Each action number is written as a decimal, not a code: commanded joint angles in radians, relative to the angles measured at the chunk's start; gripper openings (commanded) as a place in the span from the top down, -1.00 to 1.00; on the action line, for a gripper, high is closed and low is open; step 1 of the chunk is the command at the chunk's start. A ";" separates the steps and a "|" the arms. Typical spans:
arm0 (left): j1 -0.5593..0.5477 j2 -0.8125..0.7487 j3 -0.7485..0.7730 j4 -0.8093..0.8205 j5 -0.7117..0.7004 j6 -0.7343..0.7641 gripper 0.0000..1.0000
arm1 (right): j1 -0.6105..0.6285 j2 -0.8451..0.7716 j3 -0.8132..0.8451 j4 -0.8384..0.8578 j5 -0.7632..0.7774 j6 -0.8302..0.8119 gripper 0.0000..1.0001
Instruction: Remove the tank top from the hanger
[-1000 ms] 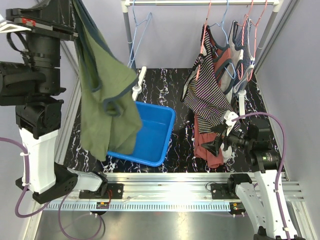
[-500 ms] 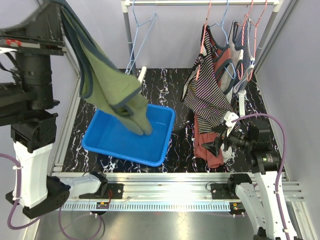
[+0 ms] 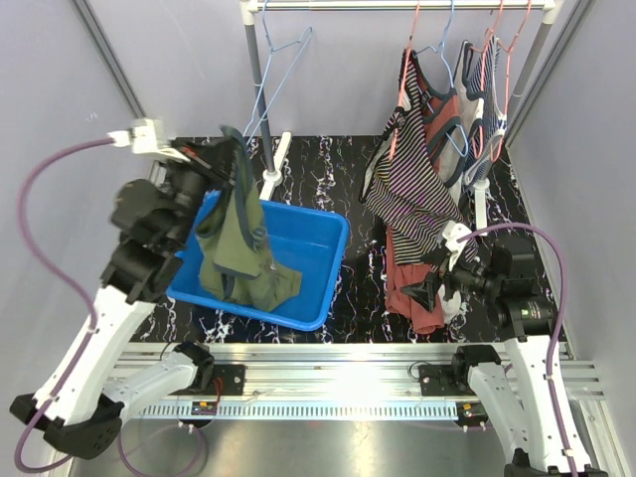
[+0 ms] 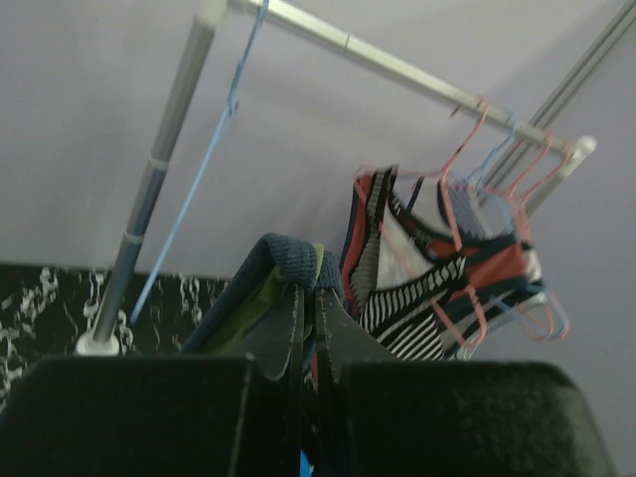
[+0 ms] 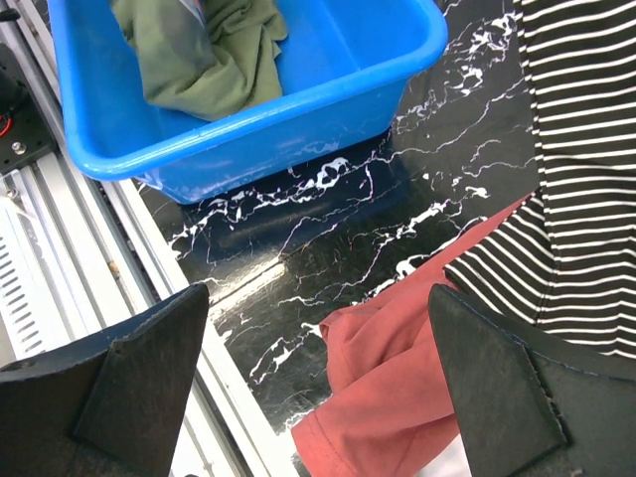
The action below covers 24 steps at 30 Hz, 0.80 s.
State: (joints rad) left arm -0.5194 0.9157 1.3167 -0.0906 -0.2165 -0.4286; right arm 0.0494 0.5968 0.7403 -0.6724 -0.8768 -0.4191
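Observation:
The green tank top (image 3: 238,248) with navy trim hangs from my left gripper (image 3: 231,149), and its lower part is bunched inside the blue bin (image 3: 323,273). In the left wrist view my left gripper (image 4: 310,298) is shut on the navy strap (image 4: 288,253). A bare blue hanger (image 3: 273,75) hangs on the rail behind it. My right gripper (image 3: 432,278) stands open over the floor, above a red garment (image 5: 397,397) lying there, with nothing between its fingers. The right wrist view shows the tank top (image 5: 204,45) lying in the bin (image 5: 298,109).
A striped garment (image 3: 412,184) and several others hang on coloured hangers at the right of the rail (image 3: 397,5). The rail's left post (image 3: 256,70) rises behind the bin. The metal frame edge (image 3: 328,383) runs along the front.
My left arm has dropped from high on the left to just over the bin, lowering the tank top into it. The right arm has not moved.

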 commanded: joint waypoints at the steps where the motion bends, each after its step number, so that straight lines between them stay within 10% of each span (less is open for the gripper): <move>1: 0.005 -0.017 -0.115 0.037 0.077 -0.091 1.00 | -0.003 0.008 0.040 -0.024 -0.013 -0.038 -0.99; 13: -0.014 -0.221 -0.773 -0.030 0.177 -0.326 1.00 | -0.003 0.102 0.299 0.066 -0.090 0.181 -0.99; 19: -0.019 -0.212 -0.837 -0.139 0.163 -0.348 0.91 | -0.003 0.268 0.548 0.145 -0.113 0.336 -0.97; 22: -0.021 -0.215 -0.812 -0.198 0.121 -0.316 0.49 | 0.006 0.371 0.666 0.148 -0.102 0.413 -0.93; 23: -0.022 -0.224 -0.801 -0.216 0.112 -0.290 -0.09 | 0.013 0.421 0.726 0.140 -0.075 0.445 -0.93; 24: -0.024 -0.248 -0.788 -0.224 0.091 -0.276 -0.26 | 0.021 0.448 0.758 0.117 -0.053 0.462 -0.93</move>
State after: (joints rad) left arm -0.5365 0.7048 0.4805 -0.2947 -0.0761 -0.7338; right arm 0.0544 0.9668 1.3949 -0.5697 -0.9596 -0.0875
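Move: My left hand grips the green tank top, its lower part already in the blue bin; the bin's middle lies almost straight below, about 45 cm down. The empty blue hanger is some 18 cm ahead and 5 cm right, the striped tank top about 5 cm ahead, 33 cm right and 23 cm lower. My empty right hand has that striped top some 16 cm ahead and 6 cm up, with the red garment 6 cm ahead, 20 cm below. I plunge my left hand nearly 40 cm down into the bin, easing about 5 cm back as the fingers tip down nearly 50 degrees, and only once low do I open them about halfway to let go of the green tank top. Meanwhile I lift my open right hand some 20 cm, bringing it forward towards the end, up along the near side of the striped top. ##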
